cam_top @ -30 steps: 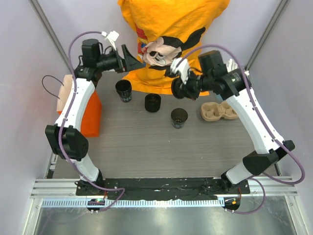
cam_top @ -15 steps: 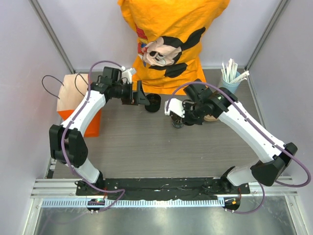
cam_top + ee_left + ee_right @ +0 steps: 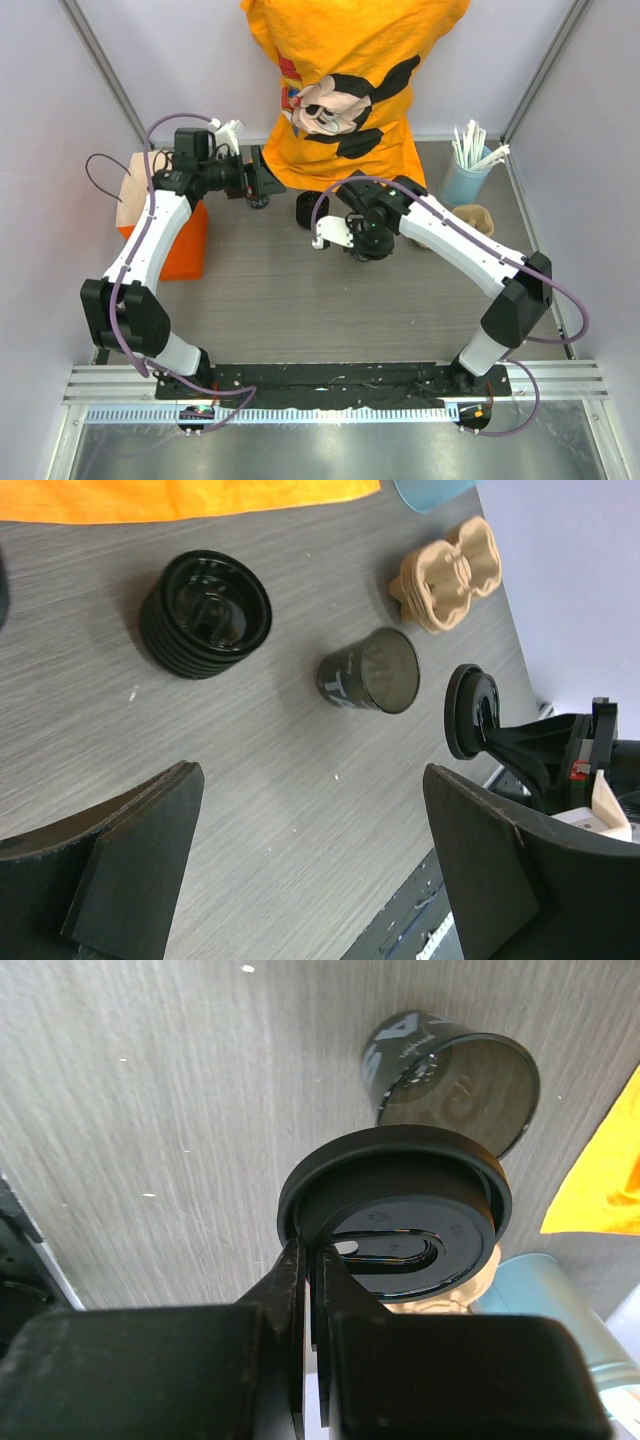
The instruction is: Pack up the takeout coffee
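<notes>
No lidded cup shows. My right gripper (image 3: 362, 240) (image 3: 312, 1255) is shut on the rim of a round black lid (image 3: 400, 1210), which it holds on edge just beside an open black cup with white print (image 3: 460, 1075) (image 3: 372, 670) at mid-table. The lid also shows in the left wrist view (image 3: 470, 710). My left gripper (image 3: 255, 180) (image 3: 320, 880) is wide open and empty, at the back left over a second printed black cup (image 3: 258, 197). The orange paper bag (image 3: 180, 245) stands at the left edge.
A short stack of black lids (image 3: 310, 208) (image 3: 205, 612) sits between the two grippers. A tan pulp cup carrier (image 3: 445, 570) (image 3: 475, 215) and a blue holder of white stirrers (image 3: 468, 170) are at the back right. An orange cloth with a cartoon mouse hangs behind.
The right gripper came down from the back with the lid to the mid-table cup and shifted slightly left. The left gripper dipped toward the lid stack, then drew back left, still open.
</notes>
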You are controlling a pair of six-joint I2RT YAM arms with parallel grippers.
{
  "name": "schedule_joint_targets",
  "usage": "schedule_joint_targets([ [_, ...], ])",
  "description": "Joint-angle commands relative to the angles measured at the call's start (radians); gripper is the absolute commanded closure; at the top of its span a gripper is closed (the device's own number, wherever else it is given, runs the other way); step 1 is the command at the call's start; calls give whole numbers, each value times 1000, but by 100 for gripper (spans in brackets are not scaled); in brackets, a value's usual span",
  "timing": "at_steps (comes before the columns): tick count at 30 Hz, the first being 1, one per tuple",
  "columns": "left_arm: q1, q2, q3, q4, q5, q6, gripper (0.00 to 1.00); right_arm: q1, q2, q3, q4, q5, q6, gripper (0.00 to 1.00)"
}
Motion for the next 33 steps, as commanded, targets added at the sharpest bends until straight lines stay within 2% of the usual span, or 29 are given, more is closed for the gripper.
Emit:
schedule_joint_targets([
  [1,27,-20,-14,58,23,-38,4,2,46,79,12,75,3,98],
  [12,27,-40,-16,81,47,-61,4,2,211,241,-78,83,53,96],
  [33,29,-106,-40,107,38,-67,4,-30,308,296,-111,100,97,95],
])
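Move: The coffee cup to be lidded stands upright about 6 cm ahead of the right hand and 3 cm to its left, its middle some 10 cm below; the hand already holds a black lid. The lid stack lies roughly 12 cm ahead of this hand and 14 cm left, the cup carrier 9 cm ahead and 13 cm right. From the left hand the coffee cup is about 5 cm back, 18 cm right and 18 cm below. Carry the pinched lid to the coffee cup with the right gripper: ease it forward and somewhat left, nearly level at first, then sink it towards the cup's mouth, about 4.5 cm forward and 2.5 cm down in all. Keep the fingers shut on the lid, fingertips downward, and let the wrist turn some 5–10 degrees clockwise. ##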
